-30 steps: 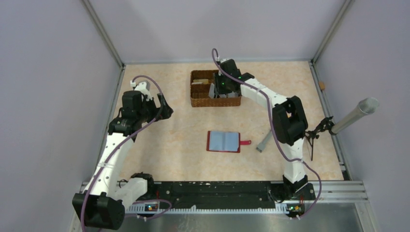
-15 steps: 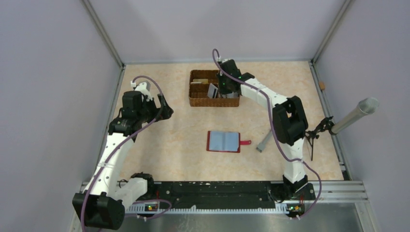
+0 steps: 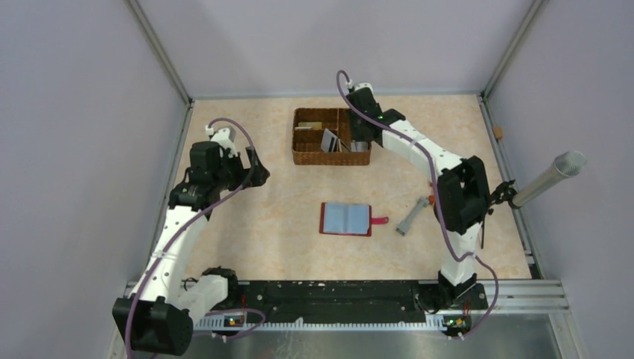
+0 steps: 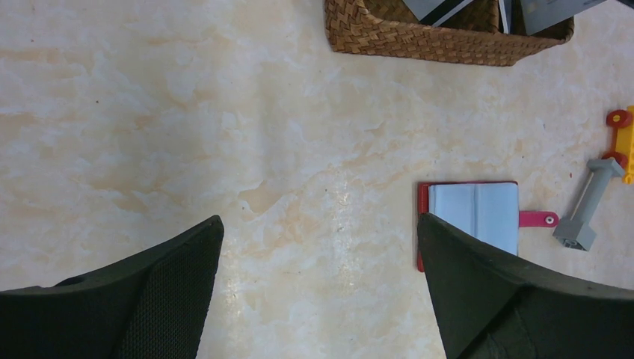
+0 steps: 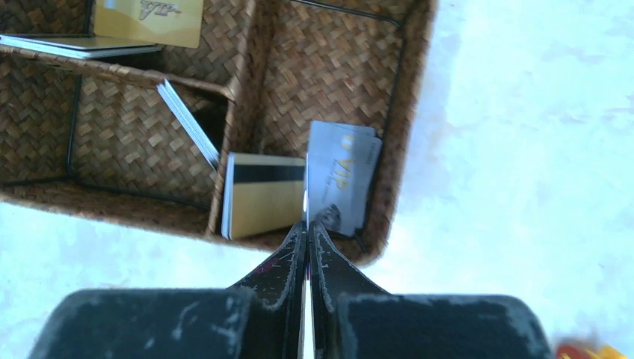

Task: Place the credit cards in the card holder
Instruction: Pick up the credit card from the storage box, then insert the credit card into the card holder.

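The card holder (image 3: 345, 219) lies open on the table, red with a snap tab and pale inner pockets; the left wrist view also shows this card holder (image 4: 478, 213). Credit cards sit in the wicker basket (image 5: 329, 67): a gold card with a dark stripe (image 5: 262, 194), a grey card (image 5: 340, 176), another gold card (image 5: 149, 15) and leaning white cards (image 5: 187, 123). My right gripper (image 5: 307, 224) hangs over the basket's near right corner, shut on a thin card seen edge-on (image 5: 305, 187). My left gripper (image 4: 318, 224) is open and empty above bare table, left of the holder.
The basket (image 3: 333, 157) stands at the back centre. A grey toy piece (image 3: 411, 217) lies right of the holder, with a red and yellow toy (image 4: 620, 131) beyond it. A grey tube (image 3: 549, 176) pokes in from the right wall.
My right gripper has closed on a card in the basket and shifted right, its elbow swinging right too. The left arm has not moved.
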Controlling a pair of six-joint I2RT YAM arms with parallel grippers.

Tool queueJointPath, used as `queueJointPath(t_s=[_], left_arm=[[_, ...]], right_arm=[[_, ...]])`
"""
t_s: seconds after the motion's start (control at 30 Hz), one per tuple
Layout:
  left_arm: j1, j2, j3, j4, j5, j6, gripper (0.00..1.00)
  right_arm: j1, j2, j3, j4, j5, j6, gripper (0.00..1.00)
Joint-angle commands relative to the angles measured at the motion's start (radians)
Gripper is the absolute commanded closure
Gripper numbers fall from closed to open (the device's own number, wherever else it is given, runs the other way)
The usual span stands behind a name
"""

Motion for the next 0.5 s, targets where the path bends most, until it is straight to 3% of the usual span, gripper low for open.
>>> queueJointPath(t_s=[0.0, 0.2, 0.47], left_arm=[[0.004, -0.018, -0.022, 0.064, 0.099, 0.048, 0.02], [-0.059, -0.029, -0.046, 0.133, 0.284, 0.083, 0.05], [-0.306, -0.025, -0.068, 0.242, 0.503, 0.06, 0.05]], right_arm=[[0.011, -0.211, -0.066, 0.026, 0.087, -0.046, 1.0], [0.01, -0.462, -0.189, 0.031, -0.118, -0.108, 1.0], [0.008, -0.622, -0.337, -0.163, -0.707, -0.213, 1.0]])
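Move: The right hand, already holding a card, has the card holder about 19 cm back, 4 cm to its left and 12 cm below. The storage box's middle lies some 6 cm ahead, 7 cm left and 9 below; the gray bar about 18 cm back, 15 cm right and 12 below. From the empty left hand the holder is roughly 24 cm right, 3 cm back and 17 below, the storage box 21 cm right, 22 ahead and 14 below. Still pinching the card edge-on in its shut fingers, the right hand sweeps up about 16 cm and back some 12 cm, away from the storage box, its fingers tipping up a little and the hand swinging about 20 degrees counter-clockwise. Meanwhile the open left hand heads right, some 10 cm, and slightly back towards the card holder, turning roughly 30 degrees clockwise. ##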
